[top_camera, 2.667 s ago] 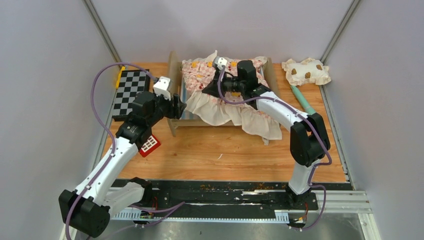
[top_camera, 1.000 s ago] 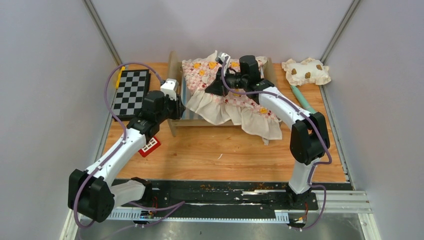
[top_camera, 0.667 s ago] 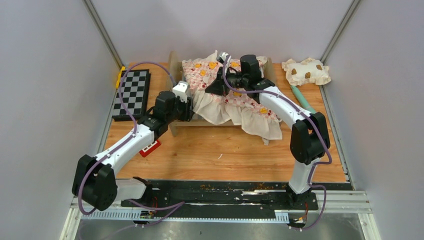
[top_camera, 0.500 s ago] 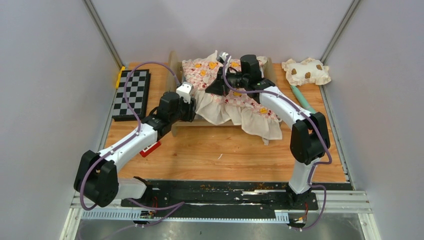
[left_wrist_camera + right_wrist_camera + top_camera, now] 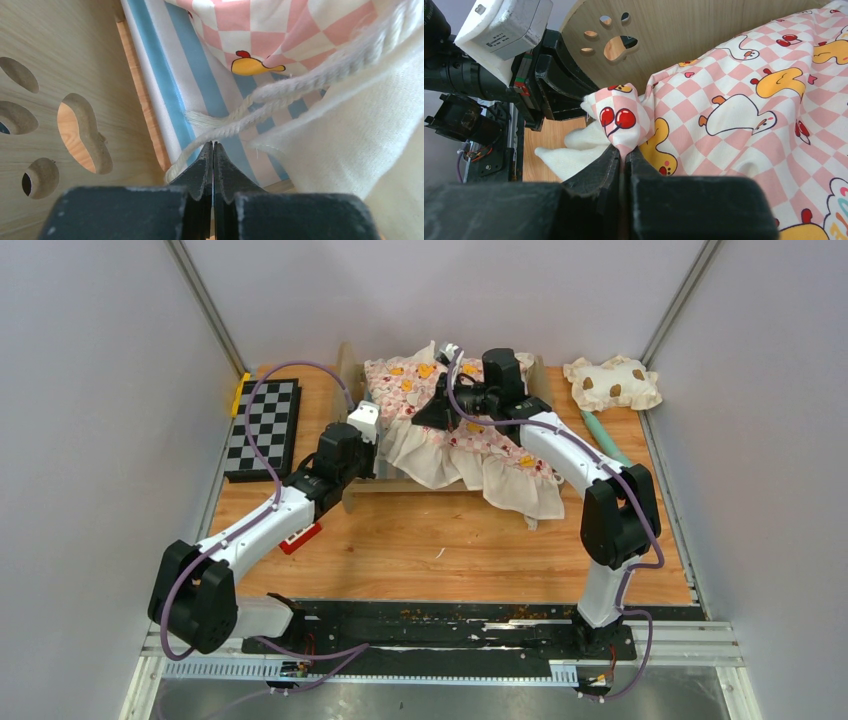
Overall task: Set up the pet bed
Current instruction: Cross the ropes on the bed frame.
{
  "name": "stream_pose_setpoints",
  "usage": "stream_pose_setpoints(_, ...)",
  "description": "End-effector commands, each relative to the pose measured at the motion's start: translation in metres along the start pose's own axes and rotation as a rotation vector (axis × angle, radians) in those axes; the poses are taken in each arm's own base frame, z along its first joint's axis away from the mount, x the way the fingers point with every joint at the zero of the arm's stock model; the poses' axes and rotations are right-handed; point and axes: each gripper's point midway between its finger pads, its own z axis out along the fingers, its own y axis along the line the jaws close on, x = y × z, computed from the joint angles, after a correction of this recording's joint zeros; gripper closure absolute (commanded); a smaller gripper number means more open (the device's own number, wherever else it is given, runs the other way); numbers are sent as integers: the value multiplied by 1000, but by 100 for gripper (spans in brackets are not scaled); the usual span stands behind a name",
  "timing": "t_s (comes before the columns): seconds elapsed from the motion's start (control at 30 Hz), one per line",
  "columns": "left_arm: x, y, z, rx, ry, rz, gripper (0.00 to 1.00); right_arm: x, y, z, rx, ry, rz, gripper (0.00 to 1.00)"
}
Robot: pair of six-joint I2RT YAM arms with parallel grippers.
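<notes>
The pet bed (image 5: pixel 352 372), a light-wood frame, stands at the back of the table with its paw-print headboard (image 5: pixel 664 30) on the left. The pink checkered cushion (image 5: pixel 470 455) lies askew over it, its white ruffle hanging over the front rail. My right gripper (image 5: pixel 624 150) is shut on a pinched fold of the cushion (image 5: pixel 749 100) near the headboard. My left gripper (image 5: pixel 213 145) is shut at the bed's front-left corner, above the blue-and-white striped base (image 5: pixel 200 75). A white cord (image 5: pixel 280 95) from the cushion lies across its tips, and nothing shows between the jaws.
A cream brown-spotted pillow (image 5: pixel 612 383) lies at the back right with a teal stick (image 5: pixel 605 440) beside it. A black-and-white checkerboard (image 5: pixel 262 427) sits at the left edge. A small red-and-white block (image 5: pixel 300 533) lies under the left forearm. Grey walls close in on both sides.
My left arm has come down at the bed's front-left corner, where its open jaws then closed. The right gripper has kept its hold on the cushion without moving.
</notes>
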Motion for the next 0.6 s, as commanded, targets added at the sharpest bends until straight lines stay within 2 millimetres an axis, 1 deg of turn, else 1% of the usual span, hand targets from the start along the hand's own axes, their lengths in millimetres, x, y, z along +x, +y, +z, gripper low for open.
stream_pose_setpoints(0.0, -25, 6, -8, -25, -70, 7, 100, -24, 1, -5, -12, -43, -42, 95)
stream_pose_setpoints(0.13, -31, 6, -16, -22, -83, 11, 100, -24, 0, -7, -10, -44, -38, 95)
stream_pose_setpoints(0.27, -46, 6, -31, -8, -132, 17, 100, -23, -2, -7, -9, -44, -32, 95)
stream_pose_setpoints(0.37, -53, 4, -39, 8, -152, 40, 100, -21, -3, -7, -10, -42, -27, 95)
stream_pose_setpoints(0.4, -54, 3, -40, 17, -158, 51, 95, -21, -3, -8, -12, -42, -28, 95)
stream_pose_setpoints(0.47, -50, 3, -37, 23, -149, 73, 68, -20, -2, -7, -19, -42, -27, 95)
stream_pose_setpoints(0.5, -48, 2, -34, 26, -144, 82, 60, -20, -1, -7, -23, -41, -26, 95)
stream_pose_setpoints(0.53, -44, 1, -31, 35, -134, 108, 56, -21, -1, -7, -26, -42, -27, 95)
stream_pose_setpoints(0.57, -40, 0, -27, 43, -123, 126, 54, -20, 0, -7, -28, -42, -26, 95)
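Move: The rope strand by the bed's corner lies right at my left fingertips, some 2 cm ahead, 1 cm left and 2 cm lower; its frayed end is about 5 cm ahead, level sideways, 5 cm below. The paw-hole headboard's middle stands roughly 8 cm ahead, 6 cm to the left and 4 cm below this hand. From my right hand, pinching the gathered blanket corner, that strand is about 6 cm back, 9 cm left and 9 cm lower. I lift my left hand about 4 cm, easing back about 1 cm, away from the striped mattress and the rope strand, fingers still shut for most of the rise and tipping up some 5 degrees. Near the top I open them to a bit under half. My right hand stays put and keeps its pinch on the blanket corner. ##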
